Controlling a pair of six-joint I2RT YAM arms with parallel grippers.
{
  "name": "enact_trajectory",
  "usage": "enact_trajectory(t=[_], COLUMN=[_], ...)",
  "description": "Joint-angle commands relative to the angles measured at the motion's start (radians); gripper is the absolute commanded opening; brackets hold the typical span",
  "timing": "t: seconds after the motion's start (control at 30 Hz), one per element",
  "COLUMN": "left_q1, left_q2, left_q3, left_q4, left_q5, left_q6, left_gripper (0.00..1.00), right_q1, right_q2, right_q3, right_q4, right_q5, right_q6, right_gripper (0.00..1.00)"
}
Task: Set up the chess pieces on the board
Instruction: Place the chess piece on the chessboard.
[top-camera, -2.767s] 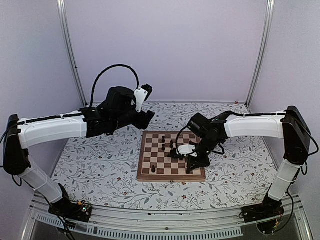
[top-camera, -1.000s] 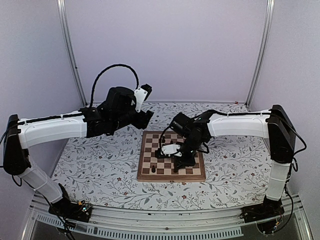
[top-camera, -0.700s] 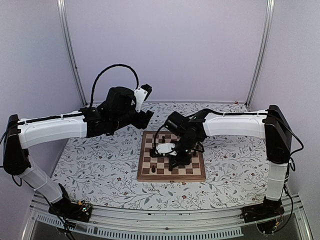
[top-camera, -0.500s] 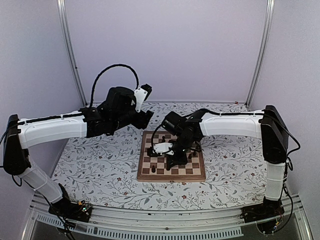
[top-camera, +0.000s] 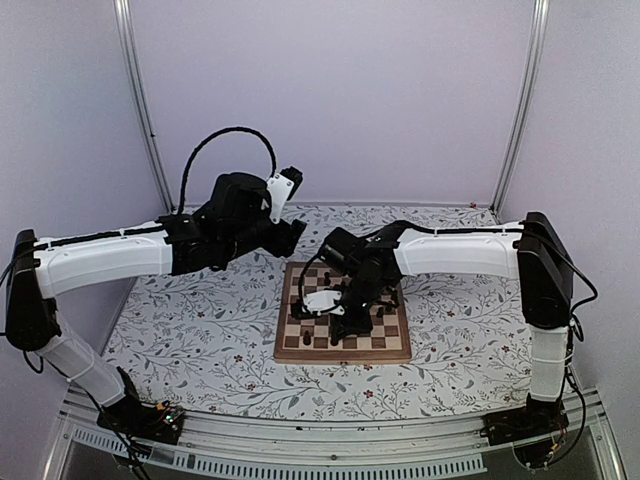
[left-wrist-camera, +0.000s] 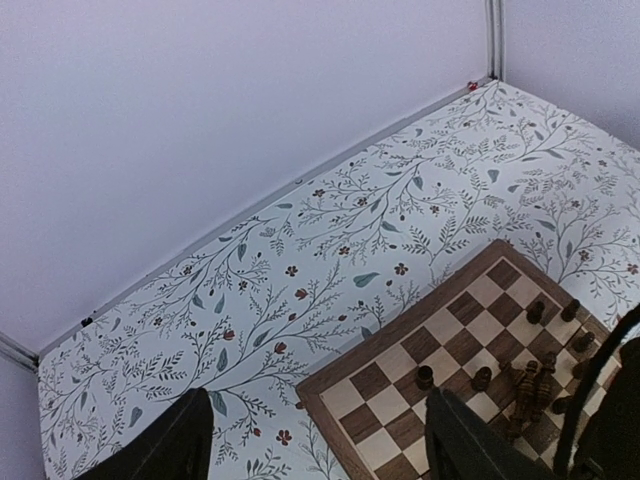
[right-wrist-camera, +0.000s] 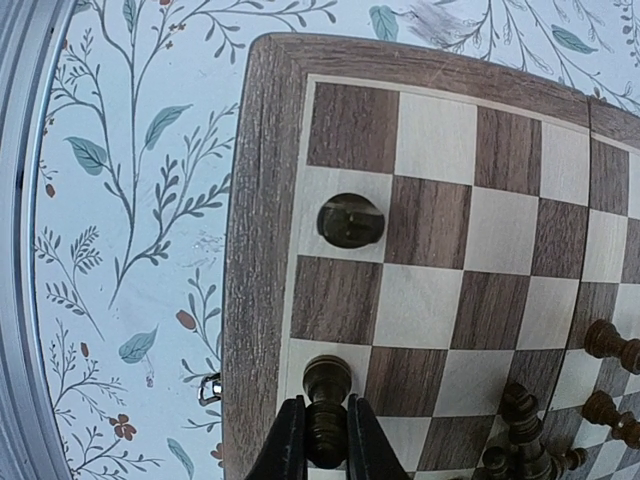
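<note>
My right gripper (right-wrist-camera: 327, 428) is shut on a dark chess piece (right-wrist-camera: 327, 405), whose round base is over a light square in the board's (right-wrist-camera: 250, 250) edge column. Another piece (right-wrist-camera: 351, 220) stands two squares further along that column. More chess pieces (right-wrist-camera: 528, 425) crowd the lower right of the right wrist view. From above, the right gripper (top-camera: 340, 318) is low over the left half of the board (top-camera: 330, 355). My left gripper (left-wrist-camera: 315, 450) is open and holds nothing, high behind the board's (left-wrist-camera: 400, 325) far corner, with several pieces (left-wrist-camera: 482, 378) in its view.
The board lies on a floral-patterned table (top-camera: 200, 330). A metal rail (right-wrist-camera: 20, 200) runs along the table's edge left of the board in the right wrist view. Pale walls with upright posts (top-camera: 140, 110) enclose the back.
My right arm has swept leftward across the board with the piece in its grip, from the right half to just left of the middle. The left arm has stayed still.
</note>
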Motion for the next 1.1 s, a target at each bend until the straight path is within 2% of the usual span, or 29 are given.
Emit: enact_trajectory(t=[0.0,0.1,0.23,0.37,0.5,0.7,0.93,1.07], left_q1=[-0.014,-0.013,-0.013,-0.013,-0.013,-0.009,0.015,0.023], left_q2=[-0.024,-0.024,-0.024,-0.025,-0.019,0.029,0.170,0.272], left_q3=[0.021,0.019,0.020,0.019,0.020,0.032,0.124,0.219], left_q4=[0.004,0.004,0.004,0.004,0.002,-0.018,-0.136,-0.230], left_q5=[-0.007,-0.006,-0.006,-0.010,-0.010,0.034,0.137,0.199], left_q6=[0.011,0.010,0.010,0.010,-0.002,-0.032,-0.097,-0.124], left_gripper=[0.74,0.74,0.74,0.74,0.74,0.72,0.53,0.47], right_q1=[0.013,0.013,0.013,0.012,-0.038,-0.273,-0.654,-0.754], right_q2=[0.017,0.015,0.008,-0.026,-0.130,-0.280,-0.496,-0.667], right_q3=[0.013,0.006,0.007,0.025,0.023,-0.095,-0.351,-0.557], right_q4=[-0.035,-0.031,-0.025,-0.056,-0.079,-0.026,0.167,0.316], right_q5=[-0.002,0.009,0.012,0.000,-0.032,-0.166,-0.464,-0.448], right_q6=[-0.010,-0.011,-0.004,-0.014,-0.023,-0.011,0.090,0.132], right_gripper=[0.06,0.11,0.31,0.40,0.46,0.46,0.42,0.42])
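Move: The chess piece in my right fingers is over its square in the board's front row, some 3 cm straight below my hand point. The piece set down earlier stands about 7 cm to my left, level with it; the lying pieces are about 14 cm ahead and 4 cm right. From my left hand, the back-left standing piece lies 7 cm ahead, 8 cm right and some 21 cm below. A second standing piece is 7 cm nearer than that one. I open my right fingers to let go of the chess piece, then lift clear and sweep off the board to the right, about 20 cm, also forward and up, turning roughly 35 degrees clockwise as the fingers tilt up to the left. Late on, my left hand starts down and right towards the back-left standing piece, tipping down and partly narrowing its fingers. ##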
